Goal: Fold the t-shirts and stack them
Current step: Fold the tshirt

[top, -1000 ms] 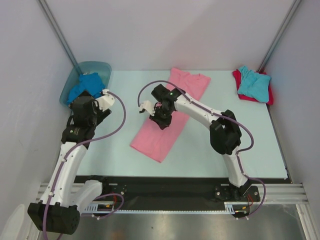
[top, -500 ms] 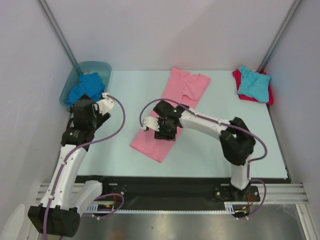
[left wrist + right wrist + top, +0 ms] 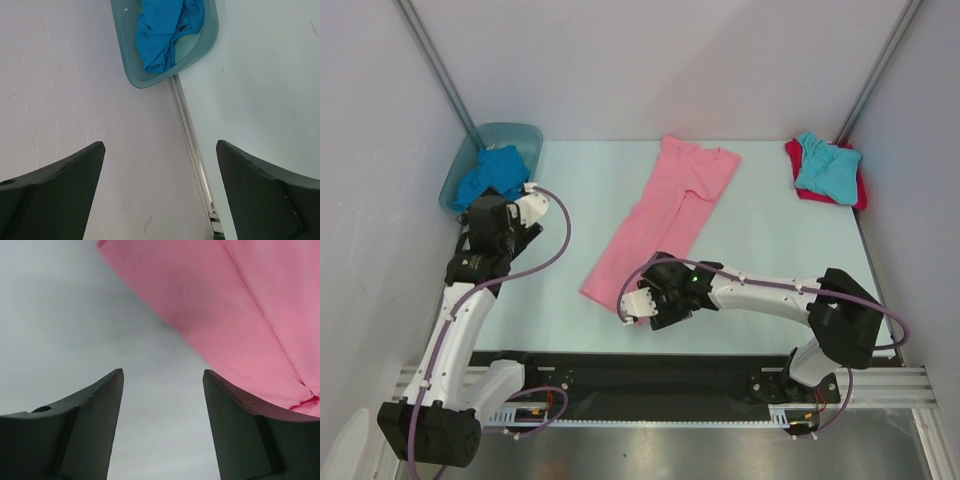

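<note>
A pink t-shirt (image 3: 665,215) lies on the table as a long diagonal strip, folded lengthwise; the right wrist view shows it as pink cloth (image 3: 240,305). My right gripper (image 3: 636,305) (image 3: 162,372) hovers open just off the shirt's near end, with only bare table between its fingers. A royal blue t-shirt (image 3: 492,170) (image 3: 165,30) lies bunched in the translucent tub (image 3: 510,133) (image 3: 212,30). My left gripper (image 3: 498,210) (image 3: 160,145) is wide open and empty, just short of the tub. A turquoise t-shirt (image 3: 828,165) rests on a red one (image 3: 792,152) at the back right.
White walls close in the left, back and right sides. An aluminium rail (image 3: 192,150) runs along the table's left edge. A black strip (image 3: 650,375) holds both arm bases along the near edge.
My right gripper has let go of the pink shirt, opened, and drawn back from the shirt's middle to its near end. The shirt now lies flat. The left arm has barely moved.
</note>
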### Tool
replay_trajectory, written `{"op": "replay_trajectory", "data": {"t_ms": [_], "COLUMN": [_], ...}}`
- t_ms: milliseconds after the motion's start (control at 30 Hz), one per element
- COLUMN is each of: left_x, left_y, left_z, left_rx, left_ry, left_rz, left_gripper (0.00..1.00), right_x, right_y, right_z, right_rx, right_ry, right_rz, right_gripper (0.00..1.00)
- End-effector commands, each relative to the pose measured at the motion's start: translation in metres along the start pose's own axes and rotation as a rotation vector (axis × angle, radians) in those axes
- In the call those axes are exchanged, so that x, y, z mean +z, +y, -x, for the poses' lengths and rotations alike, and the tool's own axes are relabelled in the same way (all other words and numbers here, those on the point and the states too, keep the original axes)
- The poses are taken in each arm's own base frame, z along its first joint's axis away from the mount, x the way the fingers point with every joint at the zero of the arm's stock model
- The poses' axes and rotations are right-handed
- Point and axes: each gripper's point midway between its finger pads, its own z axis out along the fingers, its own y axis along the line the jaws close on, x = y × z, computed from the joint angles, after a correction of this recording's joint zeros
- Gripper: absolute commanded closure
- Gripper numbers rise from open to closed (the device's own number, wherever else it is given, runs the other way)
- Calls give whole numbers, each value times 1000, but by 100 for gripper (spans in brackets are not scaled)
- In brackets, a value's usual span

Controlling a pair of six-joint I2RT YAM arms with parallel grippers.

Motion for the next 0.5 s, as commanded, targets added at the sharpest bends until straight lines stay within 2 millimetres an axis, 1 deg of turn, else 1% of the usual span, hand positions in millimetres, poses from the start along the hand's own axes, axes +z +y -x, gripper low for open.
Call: {"op": "replay_trajectory", "data": {"t_ms": [0,33,67,100,133,167,233,267,300,333,400,467], "left_x": [-6,-6,-3,-2,-1,-1,0,0,1,1,2,1], "left_y": [19,19,17,17,16,16,17,16,16,17,17,20], "left_z": [11,11,9,8,7,8,10,10,11,12,13,14], "left_rx": [-66,-62,-41,-40,-38,-37,-38,-37,-36,-41,-41,-38], "left_ry": [-32,-30,-21,-11,-7,-7,-11,-13,-11,-15,-19,-24], "left_rz": [50,51,42,45,43,39,38,34,32,34,33,43], "left_gripper": [0,0,0,0,0,0,0,0,0,0,0,0], "right_x": [-4,-2,0,5,7,11,14,15,20,19,24,27], "right_y": [-6,-6,1,4,4,9,8,11,15,16,22,25], "right_z": [30,35,42,45,51,57,69,77,81,89,98,103], "right_rx": [-76,-81,-95,-100,-107,-121,-125,-137,-139,-138,-149,-150], "right_ry": [-113,-129,-142,-142,-154,-161,-190,-199,-201,-217,-228,-235], "right_rz": [-65,-72,-57,-47,-51,-44,-52,-46,-32,-29,-19,-12], "right_gripper": [30,30,30,30,30,30,31,32,32,33,33,33]}}
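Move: The near corner of the pink t-shirt's hem lies about 7 cm to the right hand's left, some 4 cm back and 3 cm below it. The hem's left corner is farther along, roughly 19 cm left and 3 cm ahead of the hand; the table's near edge runs about 9 cm straight back of the hand. From the left hand, the near corner is some 32 cm right, 14 cm back and 20 cm below. Left and back in about equal parts, some 8 cm in all, the right hand swings low over the table towards the t-shirt's near hem corner, going straight back at first and then bending left. It sinks about 2 cm and turns some 10 degrees counter-clockwise, its fingers staying open around the line to the corner, with no touch to be seen. ##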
